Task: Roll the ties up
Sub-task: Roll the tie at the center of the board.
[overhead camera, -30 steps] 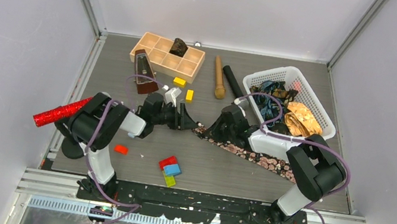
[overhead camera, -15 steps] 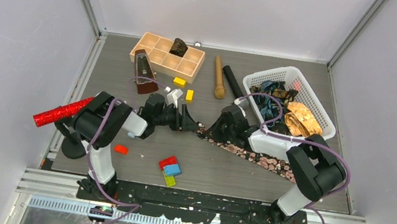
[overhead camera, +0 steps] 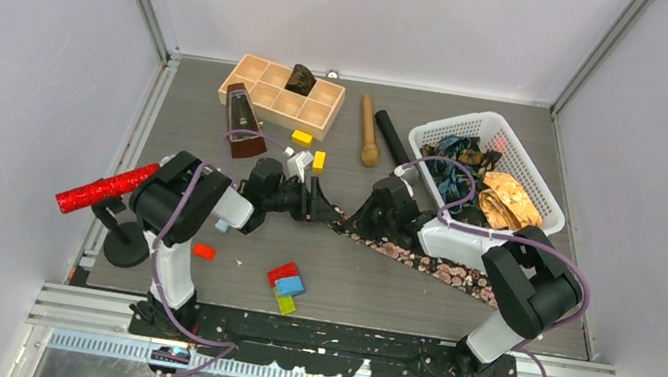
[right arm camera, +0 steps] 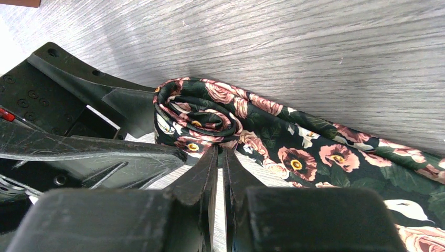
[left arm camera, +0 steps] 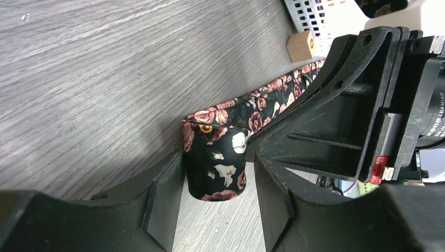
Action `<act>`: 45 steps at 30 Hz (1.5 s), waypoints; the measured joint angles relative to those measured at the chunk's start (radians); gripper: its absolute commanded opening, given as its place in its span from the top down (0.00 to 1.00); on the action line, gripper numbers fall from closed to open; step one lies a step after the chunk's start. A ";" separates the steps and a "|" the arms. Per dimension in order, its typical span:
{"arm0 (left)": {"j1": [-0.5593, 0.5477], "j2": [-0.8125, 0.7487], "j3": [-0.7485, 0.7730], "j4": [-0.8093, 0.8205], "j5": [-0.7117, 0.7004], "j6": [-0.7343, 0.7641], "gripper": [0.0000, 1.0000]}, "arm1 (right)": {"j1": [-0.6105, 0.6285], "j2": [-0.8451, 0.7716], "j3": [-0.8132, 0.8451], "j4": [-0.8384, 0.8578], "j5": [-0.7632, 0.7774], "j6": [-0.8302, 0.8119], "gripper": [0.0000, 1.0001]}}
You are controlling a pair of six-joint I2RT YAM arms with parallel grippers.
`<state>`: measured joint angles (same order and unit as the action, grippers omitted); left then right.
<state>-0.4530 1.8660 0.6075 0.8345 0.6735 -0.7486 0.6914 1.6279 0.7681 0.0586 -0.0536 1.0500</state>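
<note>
A black tie with pink roses [overhead camera: 420,260] lies aslant across the table, its left end wound into a small roll [left arm camera: 215,157]. My left gripper [left arm camera: 218,160] is closing on that roll: one finger [left arm camera: 168,184] presses its side and the other sits a hair off it. My right gripper [right arm camera: 220,149] comes in from the opposite side, shut, its tips pinching the roll's lower edge [right arm camera: 194,113]. Both grippers meet mid-table, the left gripper [overhead camera: 316,200] facing the right gripper [overhead camera: 347,219]. A blue-teal tie [overhead camera: 452,152] and a golden-orange tie [overhead camera: 510,201] lie in the white basket [overhead camera: 483,119].
A wooden compartment tray [overhead camera: 270,87] at the back holds a dark brown roll [overhead camera: 301,78]. A metronome [overhead camera: 240,118], wooden pin [overhead camera: 368,131], black cylinder [overhead camera: 391,135] and small coloured blocks [overhead camera: 286,285] lie around. A red glittery microphone [overhead camera: 102,187] sits at the left edge.
My left arm's elbow has swung a little to the right. Both grippers and the tie's roll stay almost where they were.
</note>
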 measured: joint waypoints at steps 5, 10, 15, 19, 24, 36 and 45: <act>-0.009 0.012 0.010 0.001 0.002 -0.003 0.52 | 0.000 0.000 0.000 0.000 0.000 0.000 0.86; -0.014 0.021 0.013 0.004 0.002 -0.003 0.58 | 0.000 0.000 0.000 0.000 0.000 0.000 0.86; -0.019 0.026 0.014 0.004 0.002 -0.006 0.71 | 0.000 0.000 -0.003 -0.001 0.000 0.000 0.86; -0.020 0.033 0.027 0.002 0.010 -0.012 0.73 | 0.000 0.000 -0.005 -0.001 0.001 -0.001 0.86; -0.021 0.041 0.041 -0.002 0.013 -0.030 0.74 | -0.002 -0.006 -0.005 -0.007 0.013 -0.023 0.84; -0.025 0.041 0.047 -0.002 0.005 -0.038 0.76 | -0.031 -0.101 0.065 -0.233 0.222 -0.187 0.84; -0.025 0.039 0.039 -0.002 -0.027 -0.058 0.78 | -0.076 -0.031 0.110 -0.416 0.396 -0.270 0.84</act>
<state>-0.4778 1.9053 0.6468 0.8326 0.6464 -0.8062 0.6159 1.5970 0.8780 -0.3573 0.3424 0.7803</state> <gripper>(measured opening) 0.286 0.159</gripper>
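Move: The roll sits just inside the left hand's parted fingertips, about 1 cm to the right and 1 cm lower; a yellow block lies some 11 cm ahead and 5 cm left of that hand. For the right hand, the stretch of flat strip it goes over is about 11 cm to the right, 2 cm back and 2 cm down. The roll is about 2 cm ahead of that hand and 1 cm to its left; the wooden block is some 18 cm right and 1 cm ahead. Inching about 1 cm to the right, the left fingers close on the roll from both sides and keep squeezing it firmly. Only then does the right hand, its fingers still nearly shut, come off the roll's near edge. It swings about 11 cm right and 2 cm forward over the flat strip, rising slightly and sinking again, and tips some 30 degrees so the fingers point more steeply down. ##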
